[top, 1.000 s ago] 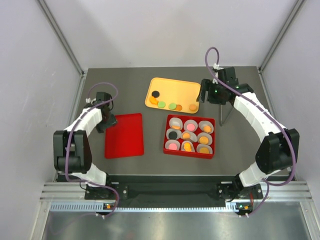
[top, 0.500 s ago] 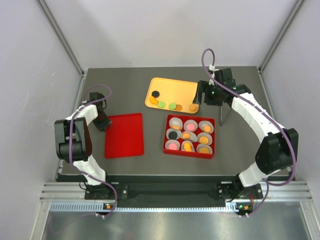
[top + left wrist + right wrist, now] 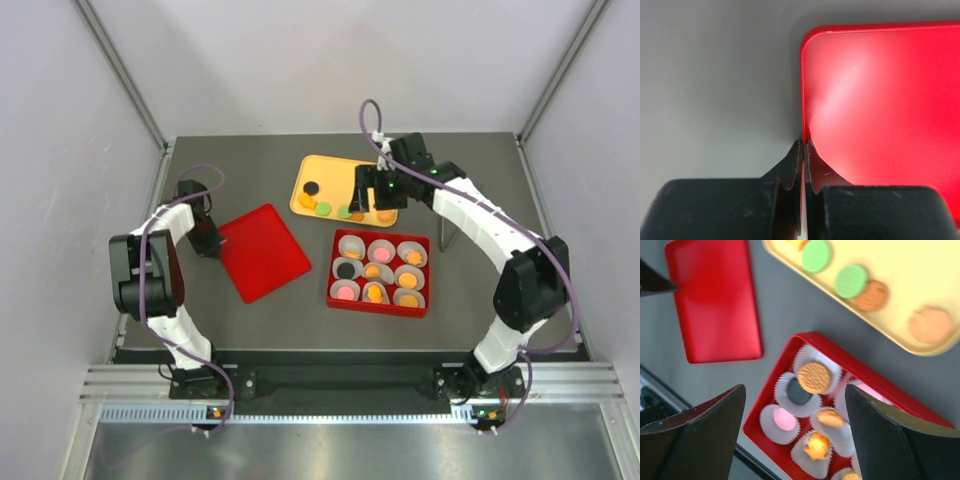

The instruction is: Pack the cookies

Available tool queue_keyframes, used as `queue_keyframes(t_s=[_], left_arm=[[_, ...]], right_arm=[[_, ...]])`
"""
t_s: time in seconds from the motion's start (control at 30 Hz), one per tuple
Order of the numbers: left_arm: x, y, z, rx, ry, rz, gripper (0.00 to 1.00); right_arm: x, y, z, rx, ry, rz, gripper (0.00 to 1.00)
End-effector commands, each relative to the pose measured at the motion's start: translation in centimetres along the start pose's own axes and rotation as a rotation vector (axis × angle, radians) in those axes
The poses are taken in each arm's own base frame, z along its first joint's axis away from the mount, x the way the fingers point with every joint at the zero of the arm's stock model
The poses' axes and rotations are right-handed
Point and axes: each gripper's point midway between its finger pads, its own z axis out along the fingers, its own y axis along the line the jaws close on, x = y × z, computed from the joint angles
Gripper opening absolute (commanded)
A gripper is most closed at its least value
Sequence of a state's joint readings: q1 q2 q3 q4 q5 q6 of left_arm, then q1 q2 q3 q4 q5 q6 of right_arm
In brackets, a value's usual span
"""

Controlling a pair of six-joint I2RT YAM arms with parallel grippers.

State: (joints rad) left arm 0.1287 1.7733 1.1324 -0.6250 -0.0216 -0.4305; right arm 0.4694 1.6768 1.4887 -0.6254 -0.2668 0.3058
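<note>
Several cookies lie on the yellow tray [image 3: 372, 172]: a black one [image 3: 312, 187], green ones [image 3: 323, 209] and orange ones [image 3: 385, 214]. More cookies sit in white paper cups inside the red box [image 3: 380, 272]. My right gripper [image 3: 366, 192] hangs open over the tray's right half, holding nothing. In the right wrist view its fingers [image 3: 715, 435] stand wide apart above the box [image 3: 801, 339], with green cookies [image 3: 850, 280] on the tray [image 3: 905, 270] beyond. My left gripper [image 3: 206, 238] is shut on the left edge of the red lid [image 3: 263, 252]; its jaws [image 3: 803, 144] pinch that lid's rim [image 3: 880, 100].
The red lid [image 3: 715, 300] lies skewed, left of the box. A thin dark stand [image 3: 443, 232] rises right of the box. Grey walls close in the dark table [image 3: 240, 170] on three sides.
My left gripper has closed on the lid's edge and the lid has swung round, its far end toward the box. My right arm has moved left to above the yellow tray.
</note>
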Motion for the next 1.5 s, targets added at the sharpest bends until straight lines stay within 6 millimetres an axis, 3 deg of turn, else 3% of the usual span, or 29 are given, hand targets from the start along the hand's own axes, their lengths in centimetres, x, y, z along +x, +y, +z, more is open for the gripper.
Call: queue_keyframes(t_s=[0.0,0.27,0.53,1.0,1.1,1.2,1.4,1.47], left_arm=[[-1.0,-2.6,-3.9,0.146,-0.036,0.03,0.0],[-0.9,-3.4,-7.5,0.219,-0.079,0.06,0.0],[-0.4,-4.3,-10.1,0.296,-0.095,0.069,0.0],[0.6,-6.9,-12.8,0.462,-0.081,0.082,0.0],[0.8,-7.5,-13.1,0.481,-0.087,0.094,0.0],[0.8,-8.1,-13.7,0.511,-0.108,0.105,0.0],[1.2,-9.9,-15.1,0.575,-0.146,0.146,0.0],[1.3,-10.2,-15.3,0.579,-0.156,0.156,0.0]], right_arm=[[-1.7,4.5,1.2,-0.141,-0.016,-0.095,0.8],[-0.6,8.8,5.7,-0.237,0.086,-0.135,0.8],[1.0,11.6,9.8,-0.31,0.154,-0.167,0.8],[0.8,15.1,10.9,-0.488,0.169,-0.071,0.8],[0.6,15.9,10.7,-0.522,0.174,-0.037,0.75],[0.4,16.2,10.2,-0.535,0.177,-0.021,0.62],[0.0,16.3,8.9,-0.543,0.178,0.021,0.28],[-0.4,16.2,8.2,-0.542,0.173,0.04,0.21]])
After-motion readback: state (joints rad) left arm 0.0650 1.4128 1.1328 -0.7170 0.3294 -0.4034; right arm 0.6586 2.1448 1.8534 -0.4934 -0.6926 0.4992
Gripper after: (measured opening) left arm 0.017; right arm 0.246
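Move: The left hand already pinches the red lid by its left rim near the far corner; the lid's middle is about 9 cm to its right and 3 cm back. The cookie box, where the lid belongs, lies some 35 cm to this hand's right and 9 cm back. From the right hand the lid's middle is about 23 cm left, level fore and aft, 17 cm below; the box is 7 cm back, 2 cm right and 15 cm below; the yellow tray is 14 cm ahead, 5 cm left and 17 cm below. Keeping its pinch on the lid's rim, the left hand lifts about 12 cm while carrying it some 8 cm right, turning clockwise and tilting. The right hand sweeps 17 cm left to the lid, sinking 6 cm and then rising 3, rolling and turning counter-clockwise, and its wide-open fingers close partway around the lid's right-hand part, one finger over the face. ##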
